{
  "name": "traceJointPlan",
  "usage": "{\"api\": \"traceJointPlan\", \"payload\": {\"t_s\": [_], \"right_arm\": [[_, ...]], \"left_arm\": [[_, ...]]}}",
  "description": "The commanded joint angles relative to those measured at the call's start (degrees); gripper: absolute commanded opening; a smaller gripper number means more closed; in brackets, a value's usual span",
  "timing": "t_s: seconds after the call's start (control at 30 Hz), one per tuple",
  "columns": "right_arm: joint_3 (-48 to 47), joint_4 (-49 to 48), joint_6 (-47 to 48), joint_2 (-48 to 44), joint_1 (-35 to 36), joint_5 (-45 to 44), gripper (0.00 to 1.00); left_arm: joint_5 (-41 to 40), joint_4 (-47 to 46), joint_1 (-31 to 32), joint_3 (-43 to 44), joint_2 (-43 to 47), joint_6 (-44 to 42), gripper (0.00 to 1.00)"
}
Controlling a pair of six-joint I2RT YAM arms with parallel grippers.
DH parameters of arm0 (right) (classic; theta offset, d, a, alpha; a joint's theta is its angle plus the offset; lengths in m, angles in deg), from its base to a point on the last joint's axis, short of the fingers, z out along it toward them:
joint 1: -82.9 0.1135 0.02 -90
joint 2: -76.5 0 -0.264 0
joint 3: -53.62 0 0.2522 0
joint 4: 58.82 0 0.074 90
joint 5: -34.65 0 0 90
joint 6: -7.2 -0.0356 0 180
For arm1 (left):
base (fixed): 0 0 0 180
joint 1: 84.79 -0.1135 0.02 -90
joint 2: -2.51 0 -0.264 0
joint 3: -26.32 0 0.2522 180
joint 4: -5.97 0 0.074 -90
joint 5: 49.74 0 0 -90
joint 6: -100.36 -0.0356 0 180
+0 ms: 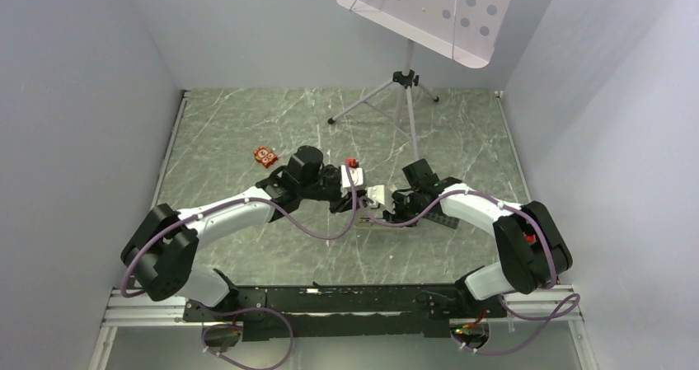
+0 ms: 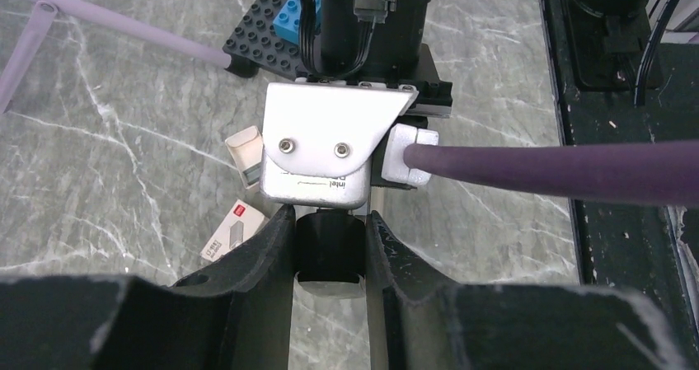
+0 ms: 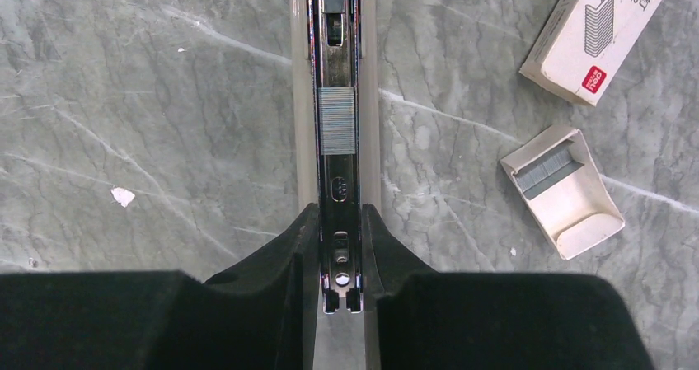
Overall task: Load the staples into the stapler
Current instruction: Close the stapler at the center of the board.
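Observation:
In the right wrist view the stapler point(image 3: 302, 98) lies open lengthwise, its metal channel running away from my right gripper point(image 3: 340, 217). That gripper is shut on the channel's near end. A silver-grey block of staples point(image 3: 338, 120) sits inside the channel, a little beyond the fingertips. My left gripper point(image 2: 330, 222) is shut on a black part with a pale underside point(image 2: 330, 250), apparently the stapler's lid. It faces the right wrist's silver camera point(image 2: 326, 152). From above, both grippers point(image 1: 356, 197) point(image 1: 396, 203) meet mid-table and hide the stapler.
A white staple box point(image 3: 593, 32) and its open inner tray point(image 3: 560, 190), with more staples in it, lie behind the stapler. A black baseplate with a blue brick point(image 2: 284, 20) sits partly under the right arm. Orange bricks point(image 1: 265, 156) and a tripod stand point(image 1: 404, 98) are farther back.

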Motion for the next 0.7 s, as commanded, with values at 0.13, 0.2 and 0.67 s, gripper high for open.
{"api": "traceJointPlan", "payload": {"t_s": [0.13, 0.2, 0.67], "right_arm": [[0.34, -1.8, -2.16, -0.47, 1.78, 4.68, 0.2], [0.74, -1.86, -2.55, -0.86, 1.58, 4.52, 0.23], [2.45, -1.57, -3.98, -2.89, -2.32, 6.02, 0.46]], "left_arm": [[0.02, -8.06, 1.01, -1.14, -5.81, 3.41, 0.0], [-0.14, -7.58, 1.01, -1.32, -5.94, 3.07, 0.0], [-3.96, -0.35, 1.0, -3.42, -1.6, -1.8, 0.0]]}}
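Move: The left hand holds the tip of the stapler's raised cover; the stapler's lower half lies about 14 cm below it and some 4 cm to its right. The right hand straddles that lower half near its front end, the middle lying about 4 cm to the right hand's left. From the right hand, the open staple box stands some 8 cm ahead and 1 cm left, the closed staple box 9 cm ahead and 7 cm left. Right fingers open around the stapler's lower half, drifting about 1 cm right; left keeps holding the cover raised. ##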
